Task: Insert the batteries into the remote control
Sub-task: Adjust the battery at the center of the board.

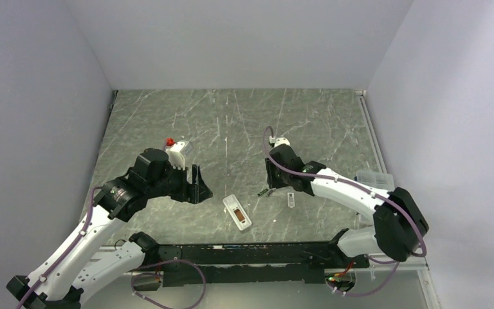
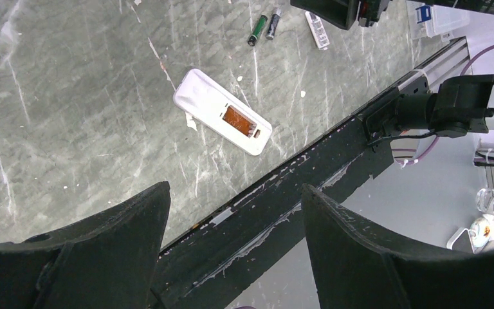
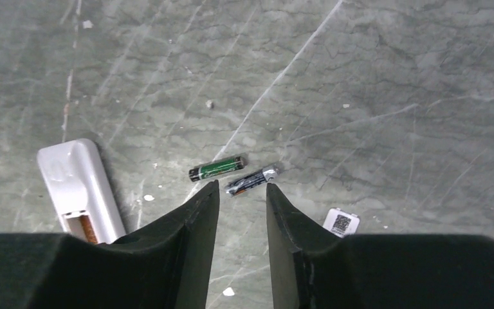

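Note:
The white remote control [image 1: 237, 212] lies flat near the table's front edge, its brownish-orange recess [image 2: 238, 120] facing up. Two batteries lie side by side on the table, one green [image 3: 215, 168] and one dark with a silver end [image 3: 251, 180]. My right gripper [image 3: 242, 187] hovers low over them, its jaws a narrow gap apart with nothing between them; the dark battery lies just beyond the fingertips. My left gripper [image 2: 231, 193] stands wide open and holds nothing, above the table, left of the remote.
A small white cover with a printed code [image 3: 341, 222] lies right of the batteries. A clear plastic box [image 1: 374, 178] sits at the right edge. The black rail [image 1: 244, 254] runs along the table's front.

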`<state>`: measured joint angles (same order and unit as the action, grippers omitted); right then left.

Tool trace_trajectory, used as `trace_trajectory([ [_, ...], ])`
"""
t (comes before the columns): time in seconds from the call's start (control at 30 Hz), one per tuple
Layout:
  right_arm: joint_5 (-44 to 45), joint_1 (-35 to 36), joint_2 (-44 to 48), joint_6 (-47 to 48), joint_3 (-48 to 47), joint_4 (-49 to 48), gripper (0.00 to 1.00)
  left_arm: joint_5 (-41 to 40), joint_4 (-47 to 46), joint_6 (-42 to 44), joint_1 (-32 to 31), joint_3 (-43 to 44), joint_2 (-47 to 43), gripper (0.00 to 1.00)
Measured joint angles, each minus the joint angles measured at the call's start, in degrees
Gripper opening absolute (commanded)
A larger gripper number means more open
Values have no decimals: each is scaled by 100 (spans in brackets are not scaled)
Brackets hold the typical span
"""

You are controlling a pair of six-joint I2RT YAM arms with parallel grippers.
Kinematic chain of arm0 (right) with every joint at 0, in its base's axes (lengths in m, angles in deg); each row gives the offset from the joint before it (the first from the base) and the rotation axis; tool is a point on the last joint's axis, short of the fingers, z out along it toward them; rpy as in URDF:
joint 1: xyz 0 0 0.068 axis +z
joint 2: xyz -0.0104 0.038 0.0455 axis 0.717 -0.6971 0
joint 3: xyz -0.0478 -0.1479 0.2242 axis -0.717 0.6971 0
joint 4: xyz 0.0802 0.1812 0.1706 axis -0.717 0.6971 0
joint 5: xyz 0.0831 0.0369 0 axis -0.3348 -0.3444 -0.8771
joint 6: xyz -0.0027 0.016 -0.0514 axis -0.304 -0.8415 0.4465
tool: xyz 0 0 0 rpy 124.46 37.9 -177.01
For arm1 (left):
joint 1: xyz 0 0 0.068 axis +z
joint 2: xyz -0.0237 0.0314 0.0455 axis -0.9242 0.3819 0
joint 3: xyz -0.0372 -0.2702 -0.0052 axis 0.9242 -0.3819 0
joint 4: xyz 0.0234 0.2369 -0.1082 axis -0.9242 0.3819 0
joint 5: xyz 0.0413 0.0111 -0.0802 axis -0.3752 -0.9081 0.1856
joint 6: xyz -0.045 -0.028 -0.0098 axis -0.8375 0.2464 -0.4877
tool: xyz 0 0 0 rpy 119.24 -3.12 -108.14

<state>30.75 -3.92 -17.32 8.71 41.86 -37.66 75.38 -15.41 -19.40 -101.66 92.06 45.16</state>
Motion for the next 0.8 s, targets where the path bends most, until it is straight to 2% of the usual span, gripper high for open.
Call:
trace_trajectory([
  [0.23, -22, -179, -656, 466, -264, 151, 14, 0, 0, 0, 0, 0, 7, 79],
  [0.43, -50, -249, -1086, 535, -321, 179, 11, 0, 0, 0, 4, 0, 7, 79],
  [0.8, -142, -372, -1314, 535, -321, 37, 5, -2, 0, 0, 7, 0, 7, 79],
])
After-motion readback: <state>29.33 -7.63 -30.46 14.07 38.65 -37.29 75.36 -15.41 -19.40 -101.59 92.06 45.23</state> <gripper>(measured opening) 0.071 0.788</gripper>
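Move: About 6 cm below the right hand, hardly 1 cm nearer the base and level with it sideways, lies the dark battery. The green battery is some 3 cm to that battery's left. The battery cover lies around 8 cm to the hand's right and 4 cm back; the remote control is about 12 cm left and 9 cm back. From the idle left hand the dark battery lies roughly 21 cm right, 9 cm ahead and 19 cm down. Sinking about 5 cm towards the dark battery, the right hand drifts some 1.5 cm forward and as much to its right, bringing the fingertips low over the table by that battery's far right end. The fingers close from part-open to nearly shut on nothing and tilt about 10 degrees steeper; contact with the battery can't be seen. ##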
